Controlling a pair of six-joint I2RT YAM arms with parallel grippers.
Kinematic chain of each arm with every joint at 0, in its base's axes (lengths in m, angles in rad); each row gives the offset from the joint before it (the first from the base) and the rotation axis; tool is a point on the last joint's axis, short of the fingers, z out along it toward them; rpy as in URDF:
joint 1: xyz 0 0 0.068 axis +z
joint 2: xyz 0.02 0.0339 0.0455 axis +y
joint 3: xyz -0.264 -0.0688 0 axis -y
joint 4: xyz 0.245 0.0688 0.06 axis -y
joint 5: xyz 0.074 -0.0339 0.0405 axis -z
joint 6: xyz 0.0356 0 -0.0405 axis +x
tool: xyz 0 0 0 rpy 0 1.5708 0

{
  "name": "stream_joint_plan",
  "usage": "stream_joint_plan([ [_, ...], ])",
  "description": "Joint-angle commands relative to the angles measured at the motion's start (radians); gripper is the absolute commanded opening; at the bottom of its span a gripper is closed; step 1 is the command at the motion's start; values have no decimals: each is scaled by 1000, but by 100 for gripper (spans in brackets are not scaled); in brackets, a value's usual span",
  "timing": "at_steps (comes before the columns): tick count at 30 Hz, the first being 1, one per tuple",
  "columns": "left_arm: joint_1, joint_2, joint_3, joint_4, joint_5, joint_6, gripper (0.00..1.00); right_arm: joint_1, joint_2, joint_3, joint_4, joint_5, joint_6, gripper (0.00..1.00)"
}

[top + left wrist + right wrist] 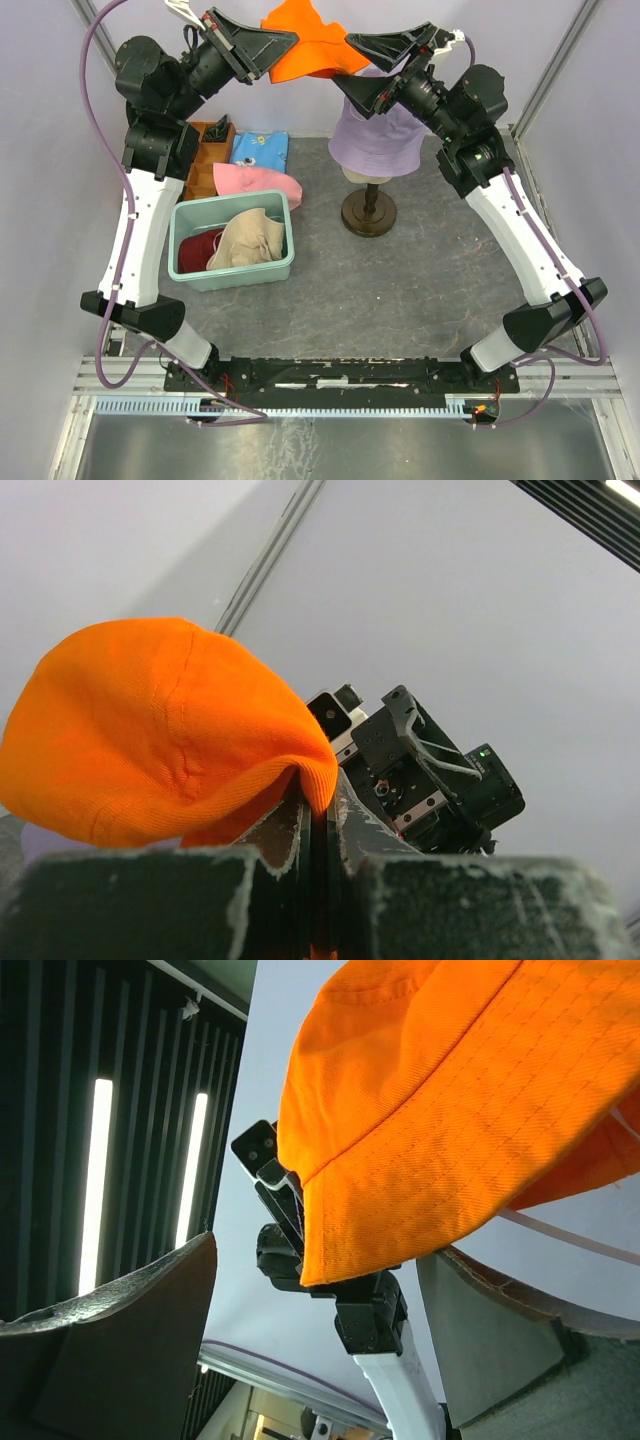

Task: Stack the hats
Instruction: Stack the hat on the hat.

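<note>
An orange hat [305, 45] hangs high above the table's back edge. My left gripper [284, 44] is shut on its brim; in the left wrist view the fabric [150, 740] folds down between the pressed fingers of the left gripper [318, 795]. Just right of the hat, my right gripper [350, 64] is open. In the right wrist view the hat's free brim [470, 1110] hangs between and above the spread fingers of the right gripper [315, 1260], not pinched. Below, a lavender hat [375, 140] sits on the mannequin head. A pink hat [255, 182] lies on the table. A cream-beige hat [250, 240] and a dark red hat [200, 248] lie in the bin.
A teal bin [200, 276] stands at the left-centre. The mannequin's dark stand [368, 212] is at the centre-back. A blue patterned cloth [260, 148] and a brown box [208, 150] lie at the back left.
</note>
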Motion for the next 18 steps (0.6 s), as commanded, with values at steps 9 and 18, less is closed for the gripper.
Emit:
stream_joint_plan([
  [9,-3,-57,4,17,13,42,3,0,3,16,66,11,-2,85],
  [18,-3,-109,-51,27,34,41,3,-14,108,218,-21,44,-107,43],
])
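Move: The orange hat, pinched in the left fingers, has its middle about 5 cm ahead of the left hand, 7 cm to its right and 3 cm lower. From the right hand that middle is some 5 cm ahead, 6 cm to the left and about level. The purple hat on the stand sits below: roughly 3 cm ahead, 3 cm to the right and 22 cm down from the right hand, and 3 cm ahead, 14 cm right and 25 cm down from the left. Forward by about 2 cm, after barely moving at first, the right hand slides its open fingers farther over the free edge of the orange hat's brim and closes them to about half open, the edge now between them. The left hand keeps its pinch and draws the hat back by little more than 1 cm. ##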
